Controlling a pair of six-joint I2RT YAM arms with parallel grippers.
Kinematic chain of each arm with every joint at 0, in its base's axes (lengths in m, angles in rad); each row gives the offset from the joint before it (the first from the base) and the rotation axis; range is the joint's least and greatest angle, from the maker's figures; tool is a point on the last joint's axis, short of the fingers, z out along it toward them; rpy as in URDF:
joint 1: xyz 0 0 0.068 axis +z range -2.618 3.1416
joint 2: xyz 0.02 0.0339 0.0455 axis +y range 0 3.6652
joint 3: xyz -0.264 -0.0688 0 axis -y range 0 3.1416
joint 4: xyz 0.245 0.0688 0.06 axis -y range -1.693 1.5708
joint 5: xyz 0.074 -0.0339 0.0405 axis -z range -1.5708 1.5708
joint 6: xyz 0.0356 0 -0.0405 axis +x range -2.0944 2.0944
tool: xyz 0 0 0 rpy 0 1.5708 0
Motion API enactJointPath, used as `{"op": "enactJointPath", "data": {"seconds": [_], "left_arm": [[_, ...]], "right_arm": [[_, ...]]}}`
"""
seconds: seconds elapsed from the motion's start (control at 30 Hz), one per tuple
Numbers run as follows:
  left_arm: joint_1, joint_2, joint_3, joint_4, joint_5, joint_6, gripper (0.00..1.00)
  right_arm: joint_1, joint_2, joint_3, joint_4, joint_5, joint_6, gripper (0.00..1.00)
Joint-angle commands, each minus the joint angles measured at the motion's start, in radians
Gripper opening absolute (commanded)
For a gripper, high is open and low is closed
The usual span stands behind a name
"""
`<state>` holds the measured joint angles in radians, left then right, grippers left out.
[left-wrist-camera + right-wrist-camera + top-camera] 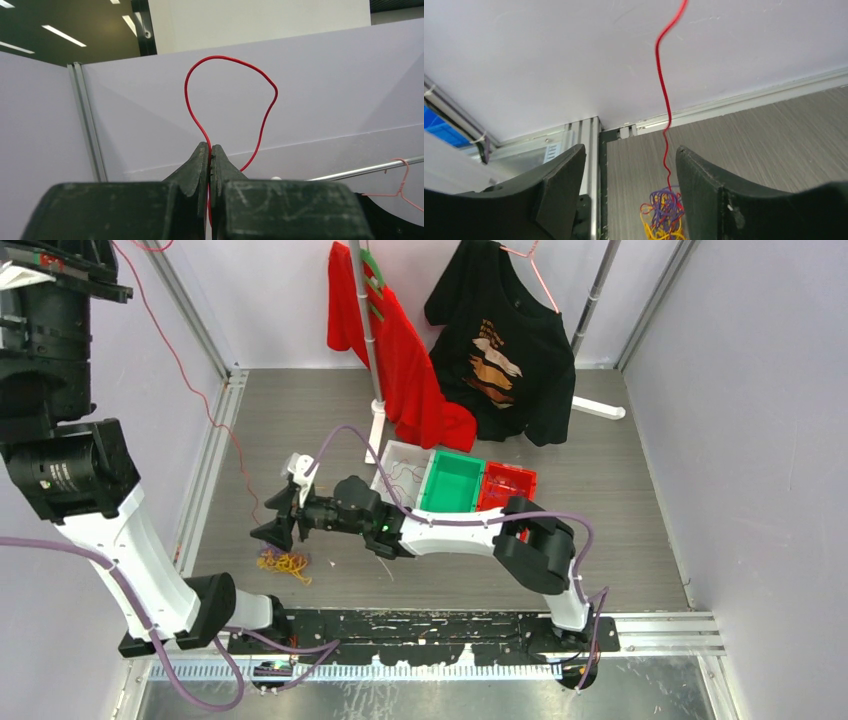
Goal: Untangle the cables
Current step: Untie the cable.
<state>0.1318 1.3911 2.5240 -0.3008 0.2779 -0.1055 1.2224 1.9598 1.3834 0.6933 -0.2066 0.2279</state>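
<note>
A tangle of red, yellow and purple cables lies on the grey table near the left arm's base. One red cable rises from it, up and to the left, to my raised left arm. My left gripper is shut on that red cable, which loops above the fingertips. My right gripper hovers well above the tangle. In the right wrist view the right gripper is open. The red cable hangs between its fingers without touching them, and the tangle lies below, close to the right finger.
A white tray, a green bin and a red bin stand mid-table behind the right arm. A red shirt and a black shirt hang on a rack at the back. Lilac walls enclose the table.
</note>
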Motion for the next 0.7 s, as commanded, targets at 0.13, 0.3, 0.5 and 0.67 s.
{"op": "enactJointPath", "data": {"seconds": [0.13, 0.3, 0.5, 0.67], "left_arm": [[-0.003, -0.023, -0.001, -0.021, 0.059, -0.022, 0.0], [-0.003, -0.065, -0.07, -0.052, 0.054, 0.013, 0.0], [-0.003, -0.196, -0.268, -0.138, 0.124, 0.024, 0.0], [-0.003, -0.278, -0.441, -0.335, 0.183, 0.036, 0.0]], "right_arm": [[-0.049, 0.148, 0.231, -0.011, 0.006, 0.009, 0.48], [-0.106, 0.163, 0.262, 0.019, 0.007, 0.066, 0.16], [-0.173, 0.108, 0.257, 0.024, -0.093, 0.11, 0.01], [-0.197, 0.043, 0.197, 0.04, -0.092, 0.107, 0.01]]}}
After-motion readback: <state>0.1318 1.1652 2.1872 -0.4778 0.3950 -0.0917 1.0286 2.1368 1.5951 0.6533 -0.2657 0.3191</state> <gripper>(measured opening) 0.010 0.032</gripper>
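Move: The red cable's rising strand passes through the right hand's open fingers, about 3 cm forward and 4 cm left of its hand point, at the same height. The tangle lies roughly 22 cm below that hand, 2 cm forward and 5 cm to its left; the white bin is some 17 cm forward, 20 cm to its right and 23 cm below. From the left hand, already pinching the cable high up, the strand's catching place is about 50 cm below, 3 cm back and 3 cm right. Forward in a shallow hook, the right hand first slips about 3 cm left and dips as much, then sweeps forward and back rightward, some 12 cm forward in all, its fingers closing to pinch the red strand above the tangle. The left hand keeps its pinch, nudges forward and returns, then sinks about 9 cm, tipping its fingers downward some 15 degrees. ##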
